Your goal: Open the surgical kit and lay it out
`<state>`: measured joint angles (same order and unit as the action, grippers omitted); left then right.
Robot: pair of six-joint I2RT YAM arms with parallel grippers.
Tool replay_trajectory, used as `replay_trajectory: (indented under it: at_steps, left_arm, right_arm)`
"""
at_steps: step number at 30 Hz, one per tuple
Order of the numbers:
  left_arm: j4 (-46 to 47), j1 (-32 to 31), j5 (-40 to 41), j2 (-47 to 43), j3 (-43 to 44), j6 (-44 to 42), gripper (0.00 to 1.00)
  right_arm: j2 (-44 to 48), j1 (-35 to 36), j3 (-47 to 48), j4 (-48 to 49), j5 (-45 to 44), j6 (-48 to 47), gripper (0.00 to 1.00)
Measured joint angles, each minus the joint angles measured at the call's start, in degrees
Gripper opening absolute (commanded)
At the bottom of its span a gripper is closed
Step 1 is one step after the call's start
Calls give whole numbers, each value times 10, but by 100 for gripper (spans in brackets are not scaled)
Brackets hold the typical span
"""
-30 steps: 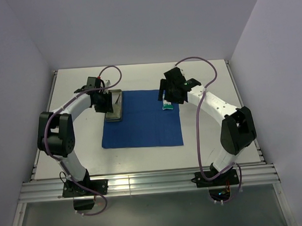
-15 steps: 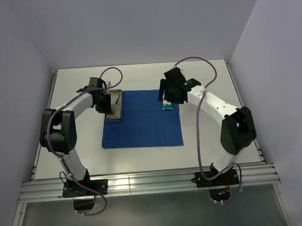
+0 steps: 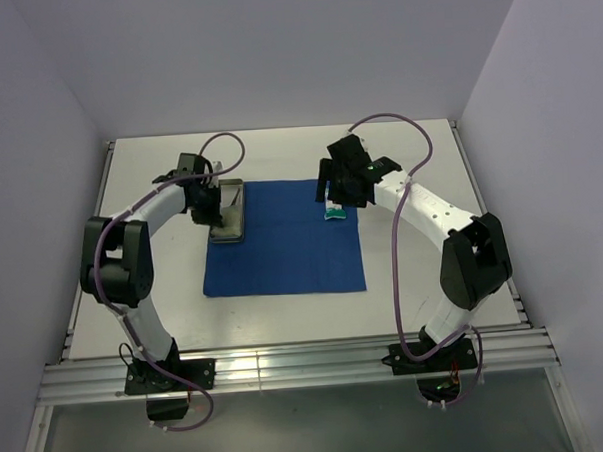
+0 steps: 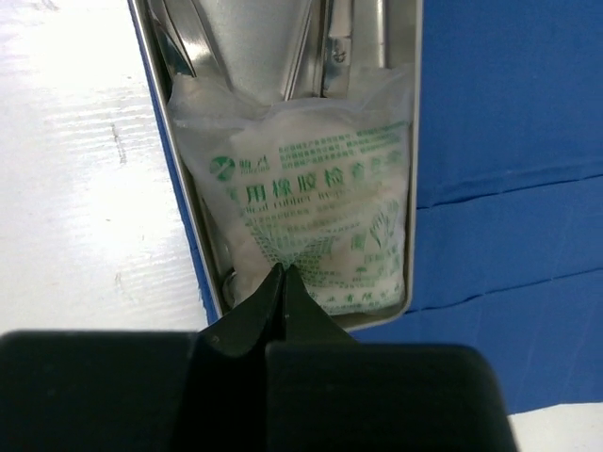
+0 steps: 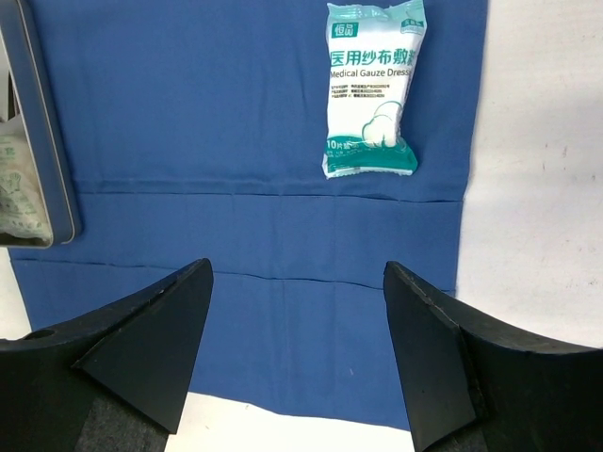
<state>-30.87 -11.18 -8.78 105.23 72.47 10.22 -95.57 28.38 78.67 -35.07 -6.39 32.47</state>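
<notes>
The royal-blue cloth (image 3: 283, 252) lies spread flat on the table. A small steel tray (image 3: 228, 211) rests on its left edge. In the left wrist view the tray (image 4: 179, 207) holds a whitish packet with green print (image 4: 311, 207), and steel instruments (image 4: 330, 38) lie behind it. My left gripper (image 4: 284, 271) is shut, its tips pinching the film of that packet, whose creases run in to the tips. A second green-and-white gauze packet (image 5: 374, 89) lies near the cloth's far right corner. My right gripper (image 5: 298, 266) hovers open over the cloth (image 5: 236, 122), short of this packet, holding nothing.
White tabletop (image 3: 414, 271) surrounds the cloth, bounded by side rails and white walls. The tray's end (image 5: 47, 169) shows at the left edge of the right wrist view. Both arms reach over the far half of the table.
My left gripper has closed from partly open to shut on the packet in the tray. The right arm and the gauze packet have not moved.
</notes>
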Motion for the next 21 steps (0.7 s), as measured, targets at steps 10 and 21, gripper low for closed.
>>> replay_trajectory:
  at_steps: [10, 21]
  left_arm:
    - [-17, 0, -20, -98, 26, 0, 0]
    - [-4, -1, -61, -184, 10, 3, 0]
  right_arm:
    - [0, 3, 0, 0, 2, -3, 79]
    - [27, 4, -31, 61, 61, 28, 80]
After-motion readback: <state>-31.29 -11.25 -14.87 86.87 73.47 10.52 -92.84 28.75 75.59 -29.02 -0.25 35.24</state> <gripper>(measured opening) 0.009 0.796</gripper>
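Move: The left fingers already pinch the near end of the glove packet, whose middle lies about 2 cm ahead and 1 cm to their right, just below. The tray's middle is some 4 cm ahead, 2 cm right and 2 cm below; the gauze pack lies about 25 cm right, 5 cm ahead and 3 cm lower. From the right hand the glove packet is roughly 23 cm left, 2 cm ahead and 11 cm below. The left hand lifts the pinched glove packet about 13 cm straight up from the tray, fingertips tilting forward. ##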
